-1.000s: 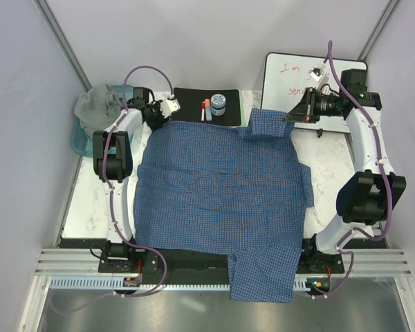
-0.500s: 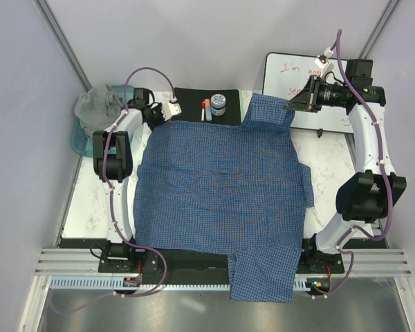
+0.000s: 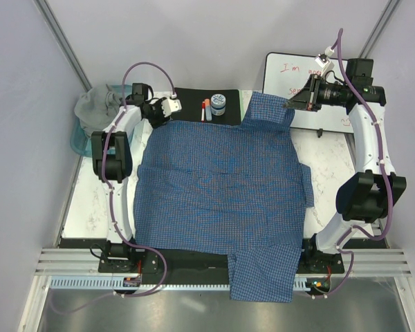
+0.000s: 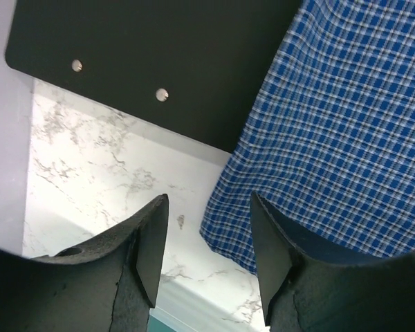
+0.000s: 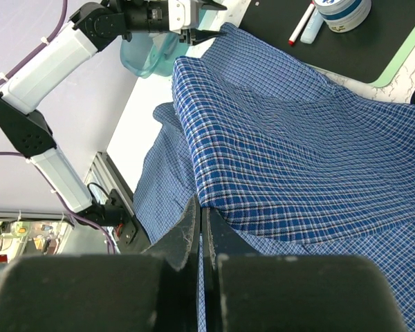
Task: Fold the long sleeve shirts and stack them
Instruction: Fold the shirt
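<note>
A blue-and-white checked long sleeve shirt (image 3: 221,187) lies spread over most of the table, one sleeve hanging off the near edge. My right gripper (image 3: 290,105) is shut on its far right corner (image 5: 200,207) and holds that corner lifted. My left gripper (image 4: 209,211) is open just above the shirt's far left corner (image 4: 242,232), which lies flat on the marble and is not gripped. In the top view the left gripper (image 3: 167,108) sits at that corner. A grey long sleeve shirt (image 3: 97,104) lies bunched in the teal tub (image 3: 79,142) at the far left.
A black mat (image 3: 200,104) at the far edge carries a red marker (image 3: 206,109) and a small blue-lidded jar (image 3: 218,104). A whiteboard (image 3: 290,76) with red writing lies at the far right. Bare marble (image 3: 332,166) shows right of the shirt.
My right gripper has carried the shirt's far right corner up and toward the far edge, opening that fold out. My left gripper has risen slightly, off the cloth.
</note>
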Robot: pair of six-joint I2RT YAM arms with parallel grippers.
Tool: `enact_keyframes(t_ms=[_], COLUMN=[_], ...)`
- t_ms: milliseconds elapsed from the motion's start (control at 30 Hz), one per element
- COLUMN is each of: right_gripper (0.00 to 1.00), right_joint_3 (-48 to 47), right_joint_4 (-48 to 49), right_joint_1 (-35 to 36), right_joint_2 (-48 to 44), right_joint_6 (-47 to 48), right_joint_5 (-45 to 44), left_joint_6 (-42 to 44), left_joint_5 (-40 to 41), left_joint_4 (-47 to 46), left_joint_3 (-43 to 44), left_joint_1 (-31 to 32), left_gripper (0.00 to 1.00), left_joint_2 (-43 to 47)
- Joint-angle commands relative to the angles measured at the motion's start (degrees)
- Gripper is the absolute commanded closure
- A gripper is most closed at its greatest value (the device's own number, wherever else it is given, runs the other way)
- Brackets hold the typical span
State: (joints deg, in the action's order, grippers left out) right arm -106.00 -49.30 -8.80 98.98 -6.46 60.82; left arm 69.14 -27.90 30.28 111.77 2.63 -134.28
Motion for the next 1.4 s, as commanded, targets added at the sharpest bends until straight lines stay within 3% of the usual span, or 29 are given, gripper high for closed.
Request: enact_keyframes(t_ms=[0,433,533,667,767,1100,1367], right_gripper=[1.0,1.0,1.0,1.0,1.0,1.0,1.0], right_joint_3=[-1.76,-2.29,-2.37,-2.46,-3.51,-2.73,5.79], right_joint_4=[2.01,2.63,2.8,2.89,3.07,3.16,2.98], right_joint_1=[-0.08,-0.08,-0.08,-0.08,-0.08,-1.75,-3.68], right_joint_2=[-0.1,0.51,0.6,0.16,-0.28,-5.89,-16.26], right_joint_6=[-0.66,-1.19,-1.28,-1.28,-1.45,-2.33,-2.68], right_joint_5=[2.2,2.46,2.46,2.55,2.73,5.1,6.94], left_joint_6=[3.62,8.9,9.95,11.1,9.96,8.11,10.57], left_joint_5=[-3.04,-3.65,-4.44,-4.71,-4.71,-2.25,-1.8], left_joint_4=[1.44,5.31,6.28,7.24,7.33,7.16,6.28], left_joint_3=[5.04,6.71,6.71,7.15,7.15,1.36,-15.15], left_joint_1=[-0.17,-0.26,-0.17,-0.08,-0.26,-0.17,-0.17], left_gripper=[0.43,0.51,0.63,0.87,0.98,0.98,0.98], left_joint_2=[-2.38,-5.12,-5.29,-5.03,-3.54,6.83,22.55])
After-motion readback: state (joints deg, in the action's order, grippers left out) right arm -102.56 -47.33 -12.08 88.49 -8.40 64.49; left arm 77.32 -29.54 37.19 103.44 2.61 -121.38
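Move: The shirt's far-left corner lies almost directly below the open left gripper, about 3 cm down and 1 cm to its right. The black mat's middle is some 23 cm to the left gripper's right and 8 cm ahead, with the jar on it about 28 cm right and 8 cm ahead. The teal bin sits roughly 24 cm left and 2 cm ahead. From the right gripper, already holding the raised far-right part, that corner lies about 46 cm left, 18 cm ahead and 30 cm below. Sink the left gripper about 3 cm onto the shirt's far-left corner after a slight forward nudge, turning a little clockwise, and shut the fingers to pinch the cloth. Then lift it some 7 cm while drawing back towards the base. Keep the right gripper shut and still until the left has its grip, then raise it and draw it back too, its fingers tilting slightly upwards. ##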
